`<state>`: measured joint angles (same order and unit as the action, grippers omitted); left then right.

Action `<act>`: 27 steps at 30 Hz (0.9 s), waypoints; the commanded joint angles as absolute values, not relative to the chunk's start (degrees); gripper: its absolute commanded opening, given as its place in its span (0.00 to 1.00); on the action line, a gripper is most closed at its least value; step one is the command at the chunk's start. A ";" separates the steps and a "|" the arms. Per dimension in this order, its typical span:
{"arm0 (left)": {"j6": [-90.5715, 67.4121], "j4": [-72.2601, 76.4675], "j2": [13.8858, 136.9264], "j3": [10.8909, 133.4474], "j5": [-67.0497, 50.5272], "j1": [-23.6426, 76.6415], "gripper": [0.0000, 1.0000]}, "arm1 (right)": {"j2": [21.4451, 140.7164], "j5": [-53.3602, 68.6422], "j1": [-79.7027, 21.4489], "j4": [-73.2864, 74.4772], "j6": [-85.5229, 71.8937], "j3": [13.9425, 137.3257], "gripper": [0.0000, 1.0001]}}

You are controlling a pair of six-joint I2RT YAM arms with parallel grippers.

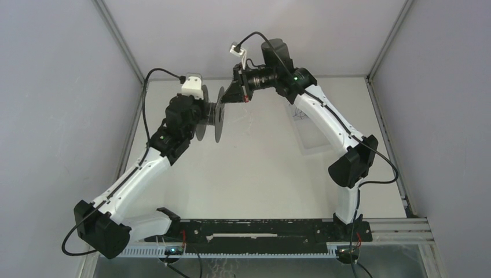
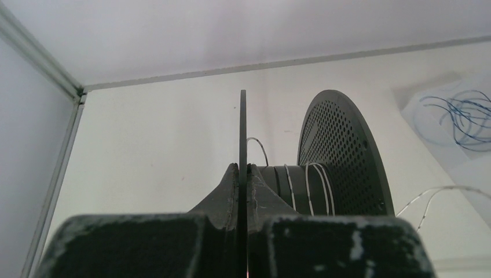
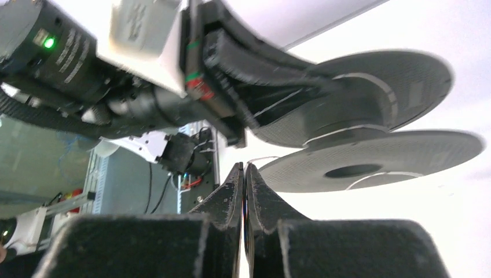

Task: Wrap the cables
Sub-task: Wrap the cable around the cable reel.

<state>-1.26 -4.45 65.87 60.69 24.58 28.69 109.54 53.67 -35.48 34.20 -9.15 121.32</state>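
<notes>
A black spool hangs above the table. My left gripper is shut on its thin near flange, seen edge-on. The perforated far flange stands to the right. A few turns of the thin whitish cable lie round the core. A loose stretch of cable trails off to the right. My right gripper is shut right beside the spool, and the thin cable runs from its tips toward the spool. From above, the right gripper sits at the spool's far side, opposite the left gripper.
A white sheet with a tangle of thin blue wire lies on the table at the right. Enclosure walls stand close on the left, back and right. A black rail with both arm bases runs along the near edge.
</notes>
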 commanded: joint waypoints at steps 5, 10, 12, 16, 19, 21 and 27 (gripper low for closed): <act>4.33 -3.47 63.51 58.90 16.01 30.50 0.00 | 111.35 51.71 -30.26 30.16 -10.96 127.15 0.08; 4.93 -4.70 62.59 58.73 10.58 30.59 0.00 | 112.88 52.05 -28.43 30.44 -9.87 127.35 0.07; 5.01 -5.22 62.09 58.90 8.12 30.64 0.00 | 113.47 52.20 -27.41 30.63 -9.32 127.28 0.07; 4.39 -6.33 61.38 59.68 4.28 30.56 0.00 | 114.83 53.41 -25.86 31.42 -7.92 126.64 0.07; 3.43 -7.12 61.13 60.64 2.74 30.42 0.00 | 114.97 54.42 -24.77 31.34 -6.44 124.23 0.07; 3.11 -7.56 60.96 61.13 1.74 30.27 0.00 | 114.64 55.17 -23.69 31.10 -5.60 122.13 0.07; 1.77 -8.75 60.77 62.62 0.03 29.21 0.00 | 112.95 56.91 -21.50 30.58 -2.67 114.94 0.08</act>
<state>2.87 -7.88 62.96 59.83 3.86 30.00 115.94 56.69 -24.18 34.26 -6.44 118.19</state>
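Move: The left hand already pinches the reel's left flange; the reel's middle is about 6 cm ahead of its fingertips, 4 cm right and 1 cm below. From the right hand, still gripping the cable's free run, the reel's middle lies some 3 cm ahead, 4 cm left and 8 cm below. The right flange stands nearer the right hand: 3 cm ahead, about 1 cm left and 8 cm below. Right hand draws cable 9 cm forward, then down; left carries reel 6 cm right, turning 20 degrees clockwise. ##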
